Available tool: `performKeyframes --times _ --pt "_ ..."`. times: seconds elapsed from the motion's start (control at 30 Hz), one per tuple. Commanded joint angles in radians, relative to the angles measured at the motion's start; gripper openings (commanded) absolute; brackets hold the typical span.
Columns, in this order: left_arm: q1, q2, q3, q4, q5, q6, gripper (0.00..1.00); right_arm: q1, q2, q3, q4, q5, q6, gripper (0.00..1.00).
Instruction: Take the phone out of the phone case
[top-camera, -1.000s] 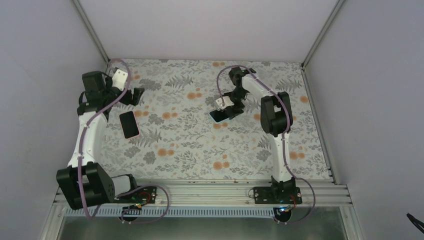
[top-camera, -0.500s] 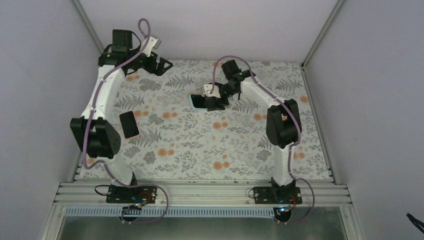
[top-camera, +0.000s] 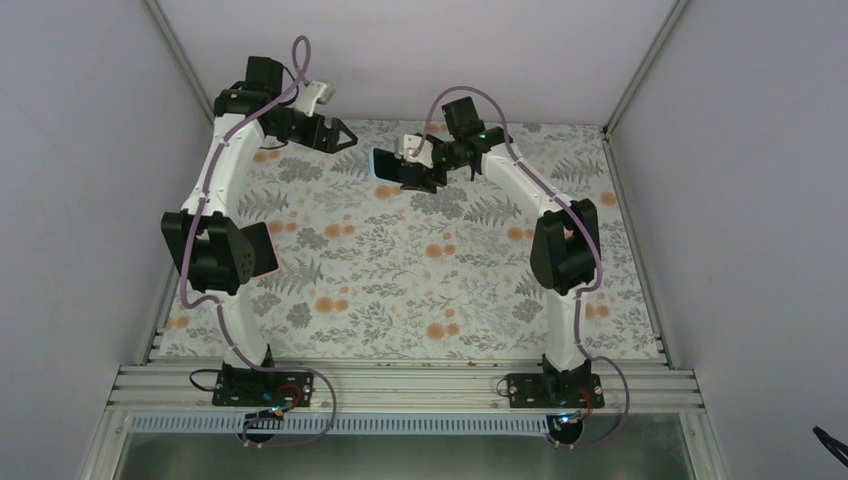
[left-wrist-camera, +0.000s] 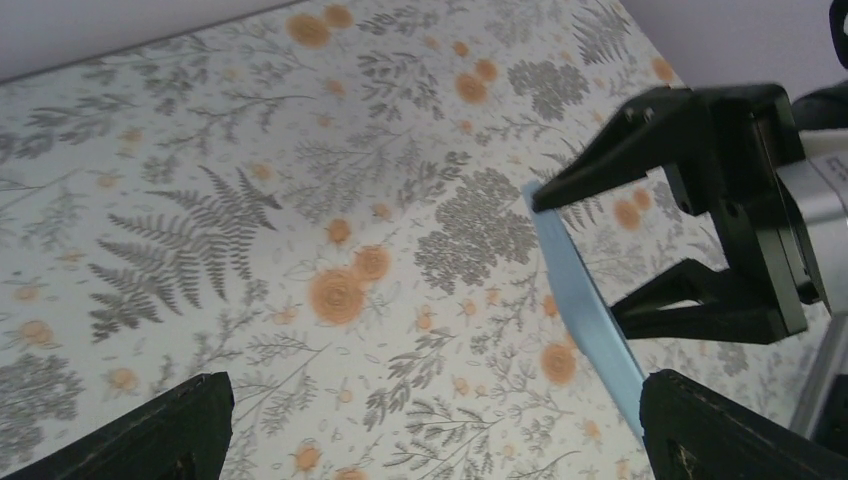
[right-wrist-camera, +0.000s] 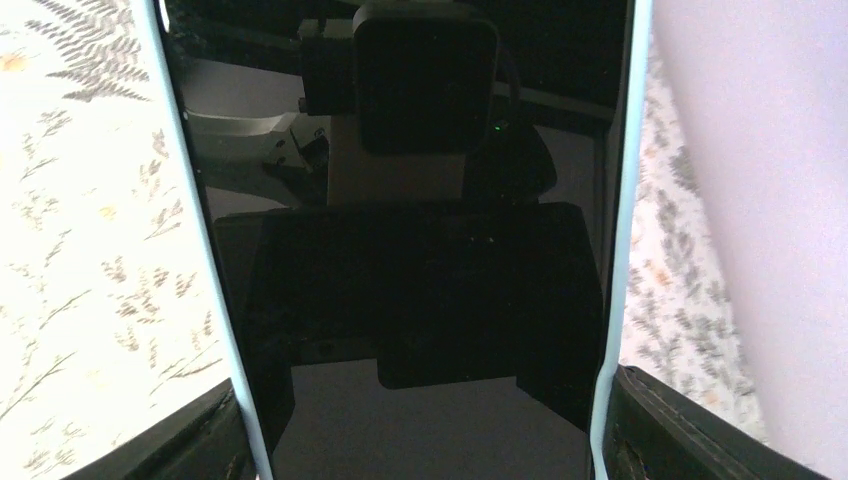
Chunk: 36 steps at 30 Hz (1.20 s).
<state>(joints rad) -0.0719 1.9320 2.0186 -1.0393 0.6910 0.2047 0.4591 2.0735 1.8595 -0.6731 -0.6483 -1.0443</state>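
Note:
The phone (right-wrist-camera: 420, 200), its black screen facing the right wrist camera, sits in a light-blue phone case (right-wrist-camera: 612, 200) whose rims run down both sides. My right gripper (right-wrist-camera: 420, 445) is shut on the case's long edges and holds it off the table near the back (top-camera: 386, 164). In the left wrist view the case shows edge-on as a blue strip (left-wrist-camera: 585, 300) between the right gripper's fingers (left-wrist-camera: 700, 190). My left gripper (top-camera: 338, 134) hangs open and empty just left of the phone, its fingertips (left-wrist-camera: 180, 430) far apart.
A flat black slab (top-camera: 266, 250) lies on the floral mat (top-camera: 420, 290) at the left, partly under the left arm's elbow. Grey walls close in the back and both sides.
The right gripper carried the cased phone up and toward the back left. The left arm rose and swung its open gripper right, toward the phone. Its elbow now covers part of the black slab.

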Motion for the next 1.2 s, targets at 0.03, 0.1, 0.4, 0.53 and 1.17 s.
performKeyframes --times 0.03,0.1,0.4,0.53,1.17 --pt "-0.035 0.053 0.066 -0.064 0.058 -0.003 1.00 0.013 0.048 0.112 0.075 -0.010 0.078 0.44" --pt "-0.046 0.069 0.076 -0.057 0.061 -0.015 1.00 0.015 0.068 0.143 0.081 -0.006 0.089 0.43" --pt "-0.081 0.154 0.136 -0.067 0.101 -0.032 1.00 0.033 0.100 0.191 0.105 0.019 0.110 0.44" --pt "-0.088 0.176 0.148 -0.074 0.133 -0.029 1.00 0.042 0.104 0.203 0.121 0.029 0.118 0.45" --pt "-0.093 0.204 0.204 -0.125 0.257 0.028 0.10 0.069 0.109 0.230 0.131 0.063 0.142 0.50"
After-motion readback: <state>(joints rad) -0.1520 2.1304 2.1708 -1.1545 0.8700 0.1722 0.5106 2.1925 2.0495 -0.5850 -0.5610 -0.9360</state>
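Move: The phone, still in its light-blue case, hangs in the air in the right gripper, which grips the long edges near one end; its middle is about 4 cm to the left of the right hand and 3 cm above it, level fore and aft. From the wide-open left hand the phone's middle lies roughly 13 cm to the right, 4 cm back and 6 cm below. The left gripper is some 17 cm left, 4 cm ahead and 9 cm above the right hand. The phone's free end is brought to the left gripper: the right hand, keeping its edge grip, carries it about 5 cm forward and left and slightly up. The left hand comes right some 6 cm and down about 3 cm towards that end, tilting roughly 15 degrees, then closes from wide open to nearly shut and pinches it, one finger over the screen and the other behind the case. ##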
